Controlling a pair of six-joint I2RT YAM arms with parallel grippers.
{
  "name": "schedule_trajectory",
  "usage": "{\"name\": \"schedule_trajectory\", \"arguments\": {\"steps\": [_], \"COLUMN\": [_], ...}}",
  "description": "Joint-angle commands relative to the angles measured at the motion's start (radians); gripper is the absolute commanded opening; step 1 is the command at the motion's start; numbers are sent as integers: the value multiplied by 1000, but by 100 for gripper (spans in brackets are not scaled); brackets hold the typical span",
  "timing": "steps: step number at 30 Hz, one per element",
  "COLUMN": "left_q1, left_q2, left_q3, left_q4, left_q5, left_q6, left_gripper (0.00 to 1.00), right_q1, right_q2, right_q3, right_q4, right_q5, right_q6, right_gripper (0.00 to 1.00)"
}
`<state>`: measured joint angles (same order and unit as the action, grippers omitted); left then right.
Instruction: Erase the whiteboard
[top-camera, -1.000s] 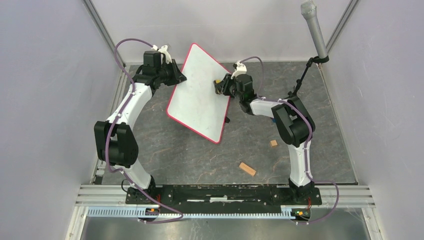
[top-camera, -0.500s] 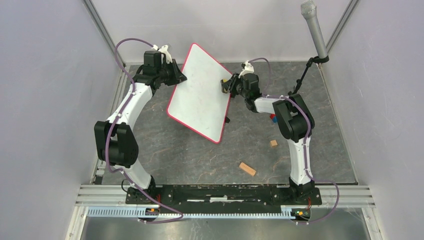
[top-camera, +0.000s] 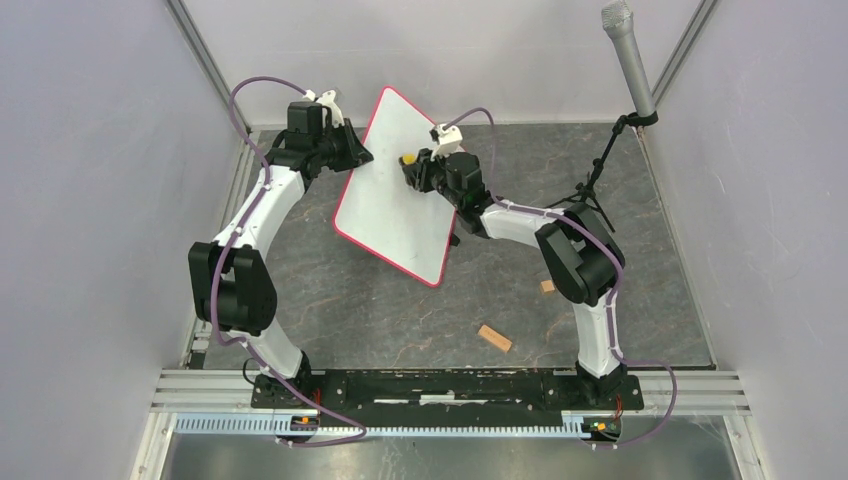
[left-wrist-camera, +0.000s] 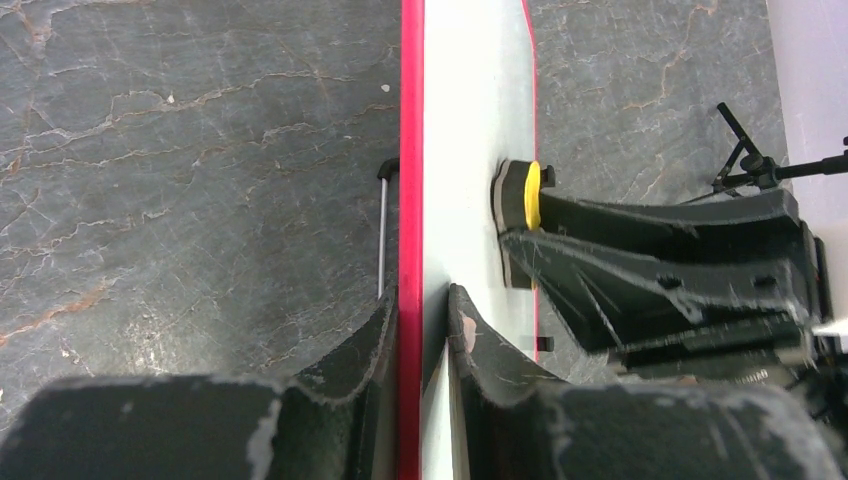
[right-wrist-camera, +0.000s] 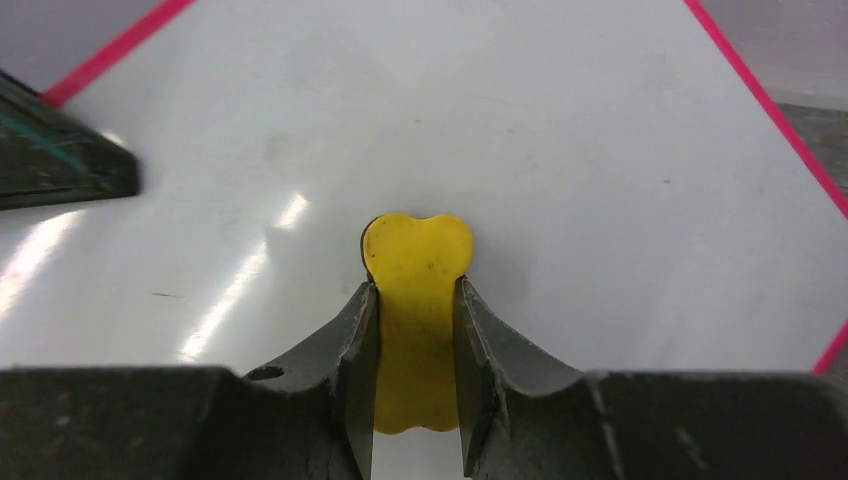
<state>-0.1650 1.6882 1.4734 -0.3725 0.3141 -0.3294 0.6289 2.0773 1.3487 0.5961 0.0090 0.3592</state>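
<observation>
The whiteboard (top-camera: 395, 205) is a white board with a thin red rim, held tilted up off the floor. My left gripper (top-camera: 358, 157) is shut on its left edge; in the left wrist view (left-wrist-camera: 420, 300) the red rim (left-wrist-camera: 411, 150) runs between the jaws. My right gripper (top-camera: 412, 172) is shut on a small yellow eraser (top-camera: 408, 158) and presses it flat against the board's upper face. In the right wrist view the yellow eraser (right-wrist-camera: 417, 300) sits between the fingers (right-wrist-camera: 415, 290) on the white surface (right-wrist-camera: 560, 140), which shows only faint smudges.
A microphone (top-camera: 629, 60) on a black stand (top-camera: 600, 170) rises at the back right. Two small wooden blocks (top-camera: 494, 338) (top-camera: 547, 287) lie on the dark stone floor near the right arm. Grey walls close in both sides.
My right gripper, with the eraser, has swept left across the board from its right edge toward the upper middle. The left gripper and the board have stayed put.
</observation>
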Motion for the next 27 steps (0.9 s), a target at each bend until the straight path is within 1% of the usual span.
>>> {"name": "schedule_trajectory", "arguments": {"steps": [1, 5, 9, 11, 14, 19, 21, 23, 27], "left_q1": [-51, -51, -51, -51, -51, -61, -69, -76, -82], "left_q2": [6, 10, 12, 8, 6, 8, 7, 7, 8], "left_q3": [4, 3, 5, 3, 2, 3, 2, 3, 3], "left_q4": [-57, -58, -58, -59, -57, -57, -57, -57, -59], "left_q5": [65, 54, 65, 64, 64, 72, 71, 66, 59], "left_q6": [33, 37, 30, 30, 28, 18, 19, 20, 26], "left_gripper": [2, 2, 2, 2, 2, 2, 2, 2, 2], "right_q1": [35, -70, -153, -163, -129, 16, 68, 103, 130], "right_q2": [-2, -29, -73, -92, -95, -78, -58, -27, 20], "right_q3": [-31, -126, -228, -260, -267, -202, -123, -9, 127], "right_q4": [-35, 0, 7, 20, 44, 48, 33, -2, -8], "right_q5": [-90, -113, -115, -116, -149, -148, -146, -156, -202], "right_q6": [4, 101, 148, 154, 151, 95, 74, 50, 43], "right_gripper": [30, 30, 30, 30, 30, 30, 30, 30, 30]}}
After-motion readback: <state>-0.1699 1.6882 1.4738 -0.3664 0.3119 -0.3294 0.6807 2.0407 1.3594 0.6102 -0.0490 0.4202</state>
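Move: The right fingers hold the yellow eraser, about 1 cm ahead and 1 cm left of them, against the whiteboard, which slopes up to the left. The board's middle lies some 3 cm back, 1 cm left and 1 cm below that hand. The left gripper, pinching the board's upper-left edge, is about 8 cm left, 3 cm ahead and 6 cm higher. From the left hand, the board's middle lies roughly 6 cm back, 7 cm right and 7 cm below. Down the slope of the whiteboard to the right, after a tiny rise up-left, the right hand sweeps the held eraser quickly, about 16 cm along the board, tipping some 15 degrees downward. Then it reverses up to the left, past its start, untipping and drifting slightly back, to end nearer the left gripper, which keeps its pinch on the board. ##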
